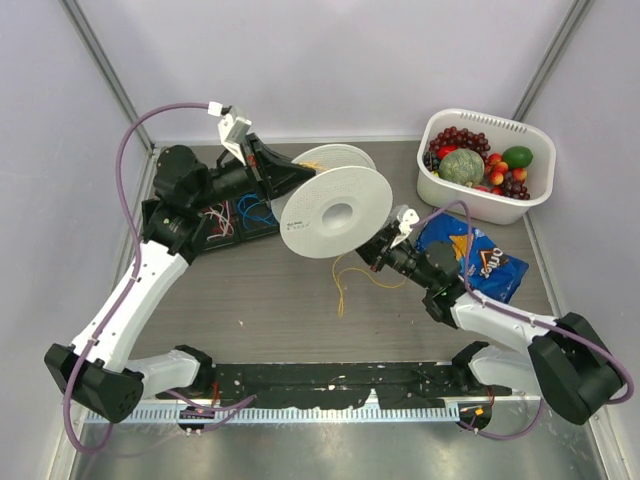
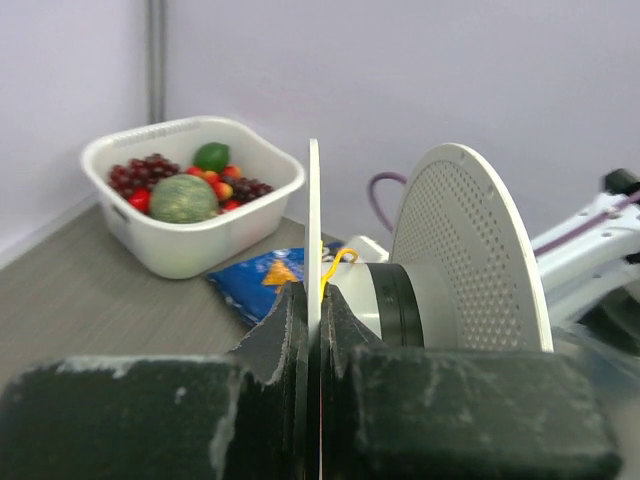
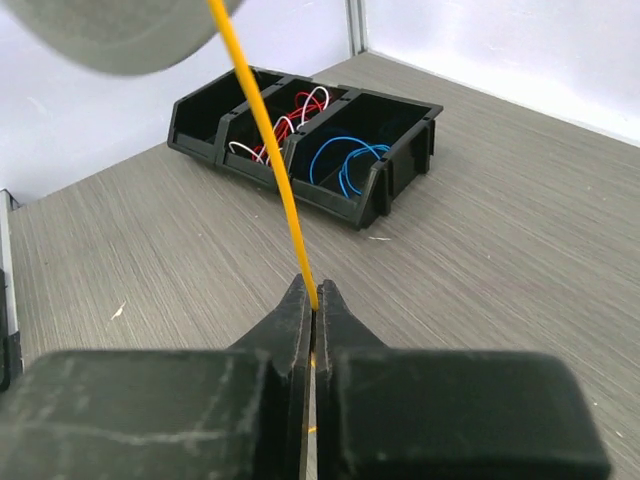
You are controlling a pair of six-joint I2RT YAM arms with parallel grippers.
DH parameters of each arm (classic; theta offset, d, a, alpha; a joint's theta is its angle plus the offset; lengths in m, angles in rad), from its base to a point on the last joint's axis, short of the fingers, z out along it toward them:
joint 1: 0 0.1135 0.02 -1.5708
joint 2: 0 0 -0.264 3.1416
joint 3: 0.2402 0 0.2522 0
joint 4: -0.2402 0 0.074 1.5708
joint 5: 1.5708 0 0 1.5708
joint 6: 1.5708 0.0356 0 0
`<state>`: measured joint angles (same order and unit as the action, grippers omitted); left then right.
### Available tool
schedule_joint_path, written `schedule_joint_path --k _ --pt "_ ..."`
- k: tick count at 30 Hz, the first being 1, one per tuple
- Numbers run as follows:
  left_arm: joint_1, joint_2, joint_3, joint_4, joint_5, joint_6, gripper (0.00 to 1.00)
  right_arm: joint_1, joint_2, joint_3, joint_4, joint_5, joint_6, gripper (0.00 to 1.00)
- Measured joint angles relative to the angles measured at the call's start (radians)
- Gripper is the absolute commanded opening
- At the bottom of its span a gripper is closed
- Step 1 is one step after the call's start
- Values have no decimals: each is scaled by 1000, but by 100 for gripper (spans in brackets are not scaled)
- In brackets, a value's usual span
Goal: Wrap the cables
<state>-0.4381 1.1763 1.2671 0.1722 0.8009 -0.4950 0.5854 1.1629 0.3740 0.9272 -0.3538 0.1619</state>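
Observation:
A white plastic spool [image 1: 335, 210] is held on edge above the table. My left gripper [image 1: 272, 178] is shut on its far flange, the jaws pinching the thin disc between them [image 2: 312, 300]. The yellow-orange cable [image 1: 345, 280] comes off the spool hub [image 2: 336, 262] and hangs in a loose loop toward the table. My right gripper [image 1: 385, 252] sits just right of and below the spool, shut on the cable. In the right wrist view the cable [image 3: 270, 140] runs taut from the spool [image 3: 120, 30] down into the closed fingertips [image 3: 314, 302].
A black three-compartment bin [image 1: 235, 215] [image 3: 310, 150] with white-and-red and blue wire coils sits at the left rear. A white basket of fruit [image 1: 540, 190] [image 2: 190, 255] stands at the back right. A blue chip bag [image 1: 485, 262] [image 2: 255, 285] lies beside it.

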Motion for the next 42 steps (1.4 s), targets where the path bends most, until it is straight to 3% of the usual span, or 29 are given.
schedule_joint_path --k 10,21,22,23,24,25,28,34,42 --pt "50 0 27 -87 -35 190 0 -177 -121 52 -304 -59 -34 1" --pt "85 7 27 -94 -12 169 0 -225 -137 80 -390 -148 -31 1" --pt "87 8 27 -93 -11 157 0 -226 -135 83 -393 -152 -31 3" --pt "90 10 27 -92 -10 145 0 -227 -130 90 -399 -158 -31 25" --pt "93 12 27 -87 -10 134 0 -227 -125 96 -402 -161 -31 34" --pt "94 14 27 -84 -9 126 0 -228 -116 106 -409 -166 -31 52" --pt "100 21 39 -71 -16 101 0 -232 -87 146 -459 -173 -31 73" --pt "102 50 166 -132 -69 115 0 -236 -91 238 -608 -175 -111 87" --pt "103 80 318 -219 -117 137 0 -236 -136 300 -917 -164 -346 90"
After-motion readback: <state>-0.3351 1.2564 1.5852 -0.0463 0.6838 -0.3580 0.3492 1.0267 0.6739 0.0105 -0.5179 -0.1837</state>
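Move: I already hold the spool by its far flange in my left hand, its middle some 4 cm back, 4 cm to the right and 2 cm below that hand; the black cable box lies about 25 cm ahead, 23 cm left and 42 cm down. From my right hand, which pinches the yellow cable, the spool is about 20 cm up, 7 cm left and 3 cm back, loose cable lies 8 cm ahead, 3 cm right and 20 cm below, and the blue bag 14 cm ahead, 28 cm right, 19 cm down. With the yellow cable still pinched, my right hand draws it about 6 cm to the right and slightly forward, pauses, then opens wide and lets go, its left side rolling down some 20 degrees. My left hand keeps its grip on the spool, easing forward and left, then lifting about 6 cm and turning a little counter-clockwise. ##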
